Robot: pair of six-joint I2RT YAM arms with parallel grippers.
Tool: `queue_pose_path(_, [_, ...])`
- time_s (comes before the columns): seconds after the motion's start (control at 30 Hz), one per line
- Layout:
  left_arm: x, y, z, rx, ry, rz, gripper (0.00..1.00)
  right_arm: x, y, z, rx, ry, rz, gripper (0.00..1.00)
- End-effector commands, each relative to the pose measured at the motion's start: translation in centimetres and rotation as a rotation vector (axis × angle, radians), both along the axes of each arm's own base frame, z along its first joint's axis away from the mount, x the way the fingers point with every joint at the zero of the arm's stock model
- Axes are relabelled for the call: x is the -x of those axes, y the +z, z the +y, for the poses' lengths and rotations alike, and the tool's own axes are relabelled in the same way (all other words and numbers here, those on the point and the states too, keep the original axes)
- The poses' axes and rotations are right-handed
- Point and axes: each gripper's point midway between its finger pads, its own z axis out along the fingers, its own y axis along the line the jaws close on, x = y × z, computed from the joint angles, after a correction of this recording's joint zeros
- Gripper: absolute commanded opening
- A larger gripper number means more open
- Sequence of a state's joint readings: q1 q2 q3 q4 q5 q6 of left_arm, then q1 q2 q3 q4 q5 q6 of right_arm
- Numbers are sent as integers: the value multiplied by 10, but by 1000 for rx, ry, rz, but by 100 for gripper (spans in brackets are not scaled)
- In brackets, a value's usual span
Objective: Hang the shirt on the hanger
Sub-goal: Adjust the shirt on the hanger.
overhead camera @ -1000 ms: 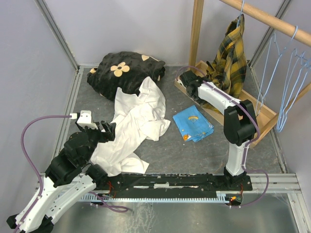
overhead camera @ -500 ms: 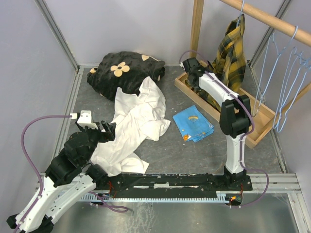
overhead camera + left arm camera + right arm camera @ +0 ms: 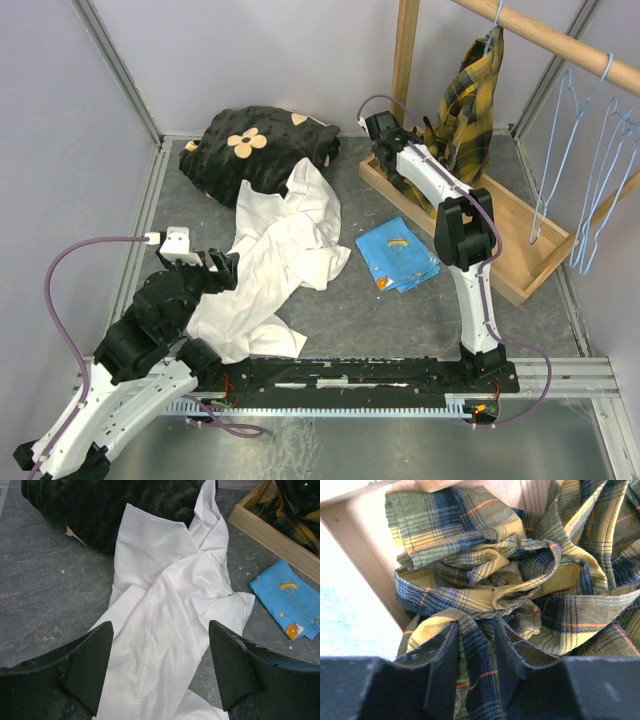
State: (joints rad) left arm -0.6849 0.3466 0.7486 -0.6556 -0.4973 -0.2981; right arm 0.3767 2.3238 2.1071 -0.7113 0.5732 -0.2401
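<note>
The yellow-and-black plaid shirt point(image 3: 470, 100) hangs bunched from a pale-blue hanger hook point(image 3: 497, 14) on the wooden rail, and its lower part falls into the wooden tray. My right gripper point(image 3: 408, 135) reaches into that lower part. In the right wrist view its fingers stand close together on a fold of the shirt point(image 3: 495, 565), which fills the gap at the gripper point(image 3: 476, 625). My left gripper point(image 3: 215, 265) stays raised at the left. It is wide open over the white garment, with nothing between its fingers point(image 3: 160, 630).
Several spare pale-blue hangers point(image 3: 600, 140) hang on the rail point(image 3: 560, 40) at the right. A wooden tray point(image 3: 520, 270) lies under the rail beside the upright post point(image 3: 405, 60). The table carries a white garment point(image 3: 285, 240), a black flowered cloth point(image 3: 260, 140) and a folded blue cloth point(image 3: 397, 255).
My right arm has stretched back from the tray's middle to the shirt's lower left part. The shirt hangs narrower and more gathered. The left arm has not moved.
</note>
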Motion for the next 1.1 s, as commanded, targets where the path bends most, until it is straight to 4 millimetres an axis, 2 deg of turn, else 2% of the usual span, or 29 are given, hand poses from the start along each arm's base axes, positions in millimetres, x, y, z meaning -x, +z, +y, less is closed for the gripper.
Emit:
queue_pose_path(0.0, [-5, 9, -1, 43, 24, -23, 83, 0, 58, 18, -89, 52, -135, 46])
queue_pose_path(0.13, [-5, 9, -2, 41, 18, -22, 83, 17, 103, 48, -27, 182, -182, 60])
queue_pose_path(0.27, [-4, 11, -1, 49, 22, -30, 83, 48, 132, 90, 3, 276, -216, 66])
queue_pose_path(0.37, [-3, 12, 1, 56, 27, -37, 83, 84, 148, 121, -12, 337, -248, 68])
queue_pose_path(0.43, [-3, 12, 1, 57, 26, -38, 83, 111, 160, 134, -30, 361, -273, 69])
queue_pose_path(0.57, [-3, 12, -1, 53, 18, -35, 83, 162, 209, 147, -108, 390, -360, 70])
queue_pose_path(0.63, [-3, 12, 0, 52, 18, -36, 83, 184, 241, 138, -124, 372, -427, 71])
queue_pose_path(0.73, [-3, 12, 0, 55, 21, -38, 83, 212, 294, 96, -160, 268, -533, 69])
queue_pose_path(0.83, [-3, 12, 1, 55, 26, -38, 83, 236, 334, 45, -176, 124, -643, 72])
queue_pose_path(0.9, [-3, 12, 1, 56, 28, -38, 83, 251, 351, 17, -200, 27, -705, 77])
queue_pose_path(0.97, [-3, 12, 1, 55, 27, -37, 83, 259, 359, 2, -253, -34, -745, 79])
queue_pose_path(1.07, [-3, 12, 0, 55, 22, -36, 83, 252, 356, -12, -319, -107, -767, 80])
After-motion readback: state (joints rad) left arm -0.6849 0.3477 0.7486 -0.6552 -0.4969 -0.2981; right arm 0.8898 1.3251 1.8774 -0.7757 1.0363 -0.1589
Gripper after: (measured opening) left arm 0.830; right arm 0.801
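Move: The right hand is at the box's left end, with a fold of the checked shirt between its partly open fingers. The hanging shirt's middle is about 12 cm to its right, level with it in reach, and 20 cm above. The left post's foot stands some 6 cm ahead and 3 cm left; the blue packet lies about 27 cm back and 4 cm left. From the left hand, the shirt is roughly 36 cm ahead and 56 cm right, slightly higher. Up and back out of the box, the right hand comes free of the shirt's lower folds as its fingers open wide. It swings about 17 cm left while drawing back and rising, then returns right by nearly as much, still climbing, to finish some 36 cm higher and 25 cm back from the shirt; the fingers tip up about 40 degrees, mostly late. ##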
